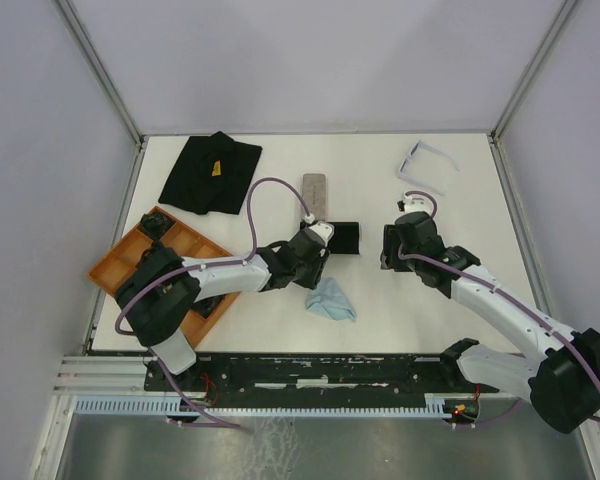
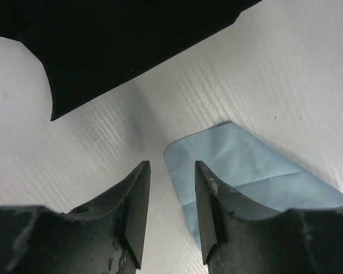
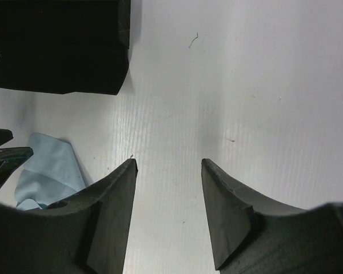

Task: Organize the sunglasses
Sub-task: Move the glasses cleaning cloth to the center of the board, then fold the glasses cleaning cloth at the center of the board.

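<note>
The pale lavender-white sunglasses lie unfolded at the far right of the table, away from both arms. My left gripper hangs open low over the table between a black case and a light blue cloth. Its right finger overlaps the cloth's edge, and nothing is between the fingers. My right gripper is open over bare table just right of the black case. I cannot make out the black sunglasses.
A grey case lies just beyond the black one. A black fabric bundle sits at the far left. An orange compartment tray holds dark items at the left edge. The cloth shows left of my right fingers.
</note>
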`<action>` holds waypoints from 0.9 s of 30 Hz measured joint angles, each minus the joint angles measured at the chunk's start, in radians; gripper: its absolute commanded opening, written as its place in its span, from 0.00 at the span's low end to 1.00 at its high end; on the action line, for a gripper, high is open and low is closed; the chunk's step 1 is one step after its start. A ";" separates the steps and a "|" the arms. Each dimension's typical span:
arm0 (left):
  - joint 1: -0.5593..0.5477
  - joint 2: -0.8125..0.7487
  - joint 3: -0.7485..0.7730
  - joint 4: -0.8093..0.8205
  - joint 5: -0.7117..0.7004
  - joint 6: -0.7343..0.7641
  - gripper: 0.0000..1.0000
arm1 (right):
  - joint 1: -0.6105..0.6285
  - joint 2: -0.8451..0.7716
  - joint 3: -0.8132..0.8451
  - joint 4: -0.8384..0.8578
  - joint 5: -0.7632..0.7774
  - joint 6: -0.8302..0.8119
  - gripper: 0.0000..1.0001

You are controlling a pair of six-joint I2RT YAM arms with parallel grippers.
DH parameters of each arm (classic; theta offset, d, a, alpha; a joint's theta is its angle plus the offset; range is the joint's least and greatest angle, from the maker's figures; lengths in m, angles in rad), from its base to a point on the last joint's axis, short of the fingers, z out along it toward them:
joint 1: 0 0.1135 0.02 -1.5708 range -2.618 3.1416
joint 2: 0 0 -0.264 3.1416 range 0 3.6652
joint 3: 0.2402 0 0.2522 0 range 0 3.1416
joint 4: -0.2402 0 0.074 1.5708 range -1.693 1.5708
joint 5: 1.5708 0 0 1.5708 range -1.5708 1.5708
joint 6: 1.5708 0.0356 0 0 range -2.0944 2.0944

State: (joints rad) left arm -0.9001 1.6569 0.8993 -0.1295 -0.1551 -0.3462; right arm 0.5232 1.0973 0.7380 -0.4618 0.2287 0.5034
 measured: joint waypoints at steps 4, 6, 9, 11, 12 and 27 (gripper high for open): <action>-0.012 0.022 0.005 -0.003 0.000 0.011 0.44 | 0.000 0.004 -0.002 -0.001 0.000 -0.003 0.58; -0.020 0.034 0.007 -0.004 0.000 0.019 0.44 | 0.000 0.005 -0.002 -0.001 0.000 -0.004 0.58; -0.034 0.052 0.018 -0.007 -0.005 0.023 0.42 | 0.000 0.006 -0.002 -0.002 0.000 -0.005 0.58; -0.041 0.060 0.029 -0.015 -0.017 0.024 0.41 | 0.000 0.006 -0.002 -0.002 0.000 -0.005 0.58; -0.044 0.066 0.034 -0.019 -0.026 0.025 0.40 | 0.000 0.006 -0.002 -0.003 0.000 -0.005 0.58; -0.064 0.072 0.032 -0.029 -0.087 0.032 0.07 | 0.000 0.006 -0.010 -0.011 0.009 -0.011 0.58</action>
State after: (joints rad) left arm -0.9638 1.7294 0.9314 -0.1589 -0.2424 -0.3138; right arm 0.5232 1.1034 0.7284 -0.4725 0.2375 0.4919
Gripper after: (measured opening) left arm 0.142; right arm 0.582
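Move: The cloth's middle lies about 3 cm back and 4 cm to the right of my left hand, some 2 cm lower; its near corner is almost under my fingertips. The open black case is roughly 9 cm ahead and 3 cm right of this hand, and the brown case about 18 cm straight ahead, both about 1 cm lower. From my idle right hand the cloth is some 11 cm left, 6 cm back and 10 cm down. With the fingers half open over the cloth's corner, I lower my left hand about 2 cm and ease it back by nearly 1 cm towards the cloth. Then I hold it there, rolling slightly so its left side rises, and draw the fingers almost shut, pinching the corner at the tips. ##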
